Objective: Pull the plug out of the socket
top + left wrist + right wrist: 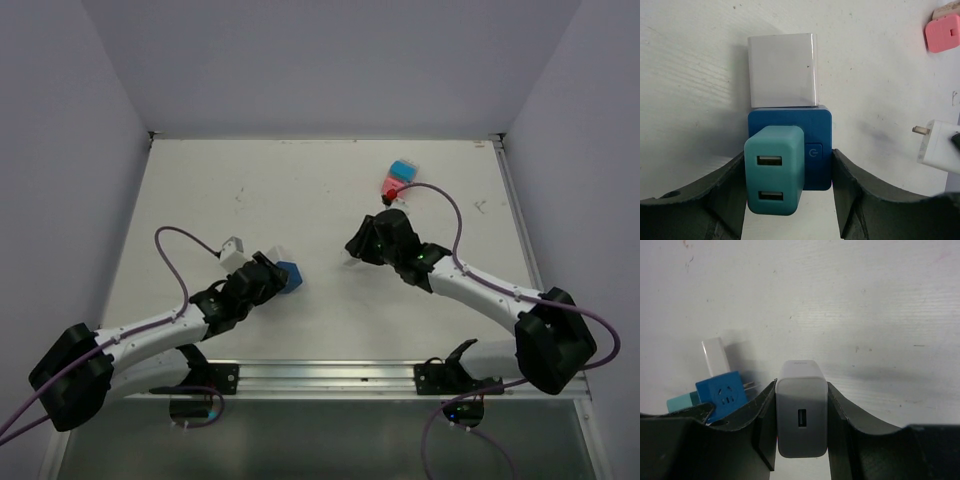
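Note:
My left gripper [788, 156] is shut on a blue cube socket [816, 127], one finger on each side. A teal two-port USB plug [774, 170] sits on the socket's near face. A white plug [783, 70] stands against its far side. In the top view the blue socket [291, 277] lies at the left gripper [272, 278]. My right gripper [801, 386] is shut on a white USB charger plug [801, 412], held clear of the socket. That plug [937, 147] shows its bare prongs in the left wrist view. The right gripper [362, 243] hides it from above.
A pink socket [392, 186] with a light blue plug [403, 168] lies at the back right, also seen as the pink socket [942, 32]. The small white cube by the left gripper is the arm's own wrist camera. Purple cables loop off both arms. Walls enclose the white table [300, 190].

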You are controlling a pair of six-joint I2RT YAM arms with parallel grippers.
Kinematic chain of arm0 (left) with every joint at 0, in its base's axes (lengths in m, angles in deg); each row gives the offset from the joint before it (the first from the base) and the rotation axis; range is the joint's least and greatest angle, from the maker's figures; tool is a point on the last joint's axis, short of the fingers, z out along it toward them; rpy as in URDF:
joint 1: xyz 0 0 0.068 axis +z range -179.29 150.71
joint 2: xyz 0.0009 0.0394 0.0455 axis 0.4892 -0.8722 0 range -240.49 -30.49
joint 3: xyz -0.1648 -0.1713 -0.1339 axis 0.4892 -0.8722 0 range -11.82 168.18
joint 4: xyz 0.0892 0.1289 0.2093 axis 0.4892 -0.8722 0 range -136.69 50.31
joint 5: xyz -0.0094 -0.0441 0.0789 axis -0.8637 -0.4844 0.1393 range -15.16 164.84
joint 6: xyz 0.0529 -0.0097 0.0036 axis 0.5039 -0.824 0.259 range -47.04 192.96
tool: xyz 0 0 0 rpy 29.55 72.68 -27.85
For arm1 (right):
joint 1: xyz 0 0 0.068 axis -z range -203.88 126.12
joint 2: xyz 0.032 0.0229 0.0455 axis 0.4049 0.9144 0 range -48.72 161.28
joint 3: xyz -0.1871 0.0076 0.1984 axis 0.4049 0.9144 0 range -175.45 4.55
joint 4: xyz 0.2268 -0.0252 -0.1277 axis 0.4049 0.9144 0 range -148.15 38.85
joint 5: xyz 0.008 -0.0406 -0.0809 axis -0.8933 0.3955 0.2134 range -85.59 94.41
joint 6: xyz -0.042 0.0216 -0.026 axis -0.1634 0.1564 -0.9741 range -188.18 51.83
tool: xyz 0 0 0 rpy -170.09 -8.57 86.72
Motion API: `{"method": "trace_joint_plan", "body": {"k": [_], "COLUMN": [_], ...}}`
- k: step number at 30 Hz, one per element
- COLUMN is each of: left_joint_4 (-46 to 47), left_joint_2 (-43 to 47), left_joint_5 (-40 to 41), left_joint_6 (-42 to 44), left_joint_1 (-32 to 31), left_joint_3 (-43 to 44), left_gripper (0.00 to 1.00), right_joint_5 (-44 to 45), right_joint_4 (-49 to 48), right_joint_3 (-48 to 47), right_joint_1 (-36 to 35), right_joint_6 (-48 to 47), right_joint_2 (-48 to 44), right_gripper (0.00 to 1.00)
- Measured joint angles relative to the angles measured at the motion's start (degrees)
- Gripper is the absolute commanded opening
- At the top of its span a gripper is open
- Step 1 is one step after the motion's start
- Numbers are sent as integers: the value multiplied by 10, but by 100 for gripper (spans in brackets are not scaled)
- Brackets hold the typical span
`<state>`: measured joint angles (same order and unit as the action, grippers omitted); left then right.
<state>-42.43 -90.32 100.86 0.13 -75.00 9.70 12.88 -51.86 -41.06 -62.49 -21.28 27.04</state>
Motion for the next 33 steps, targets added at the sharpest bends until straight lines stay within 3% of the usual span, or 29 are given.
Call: {"method": "trace_joint_plan", "body": {"k": [8, 15, 17, 21, 24, 29, 33], "left_joint_4": [-8, 30, 52, 85, 101, 119, 125], "left_joint_2": [83, 90, 87, 75, 68, 59, 55], "left_joint_5": [-18, -66, -87, -130, -158, -189, -203], "left_joint_6": [36, 119, 141, 189, 220, 257, 270], "left_joint_1": [1, 3, 3, 3, 3, 3, 3], "left_joint_3": [-44, -56, -62, -65, -65, -65, -65], "left_gripper": [0, 0, 0, 0, 0, 0, 0], "right_joint_5": [-12, -54, -71, -103, -117, -125, -124], "right_joint_4": [-82, -160, -190, -243, -264, -264, -262], "right_joint_3": [104, 146, 149, 152, 152, 152, 155], "right_joint_1": [102, 163, 177, 198, 207, 218, 229], "right_joint_6": [12, 27, 33, 47, 51, 49, 45], "right_joint_2": [-24, 20, 43, 81, 94, 102, 105], "right_gripper": [0, 2, 8, 36, 48, 55, 68]}}
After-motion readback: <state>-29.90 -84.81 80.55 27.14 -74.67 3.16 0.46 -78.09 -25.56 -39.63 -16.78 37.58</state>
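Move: The right hand, already holding the freed white plug, is bound for open table about 5 cm ahead of it, 9 cm to its right and 10 cm below. From the right hand, the blue socket is some 16 cm left, 6 cm back and 6 cm lower; the pink block lies about 24 cm ahead and 14 cm right, the light-blue block 29 cm ahead and 17 cm right, both on the table 10 cm below. From the left hand, which grips the socket, that open spot is roughly 10 cm ahead, 25 cm right and 4 cm below. The right hand carries the white plug about 10 cm to the right, away from the socket, sinking nearly as far and then easing forward as it rolls its left side up and turns slightly clockwise, and low over the table its fingers open on the plug. The left hand keeps its grip on the blue socket, edging left at first, then drawing back and right a few centimetres while swinging some 30 degrees clockwise and tipping its fingers up a little. ##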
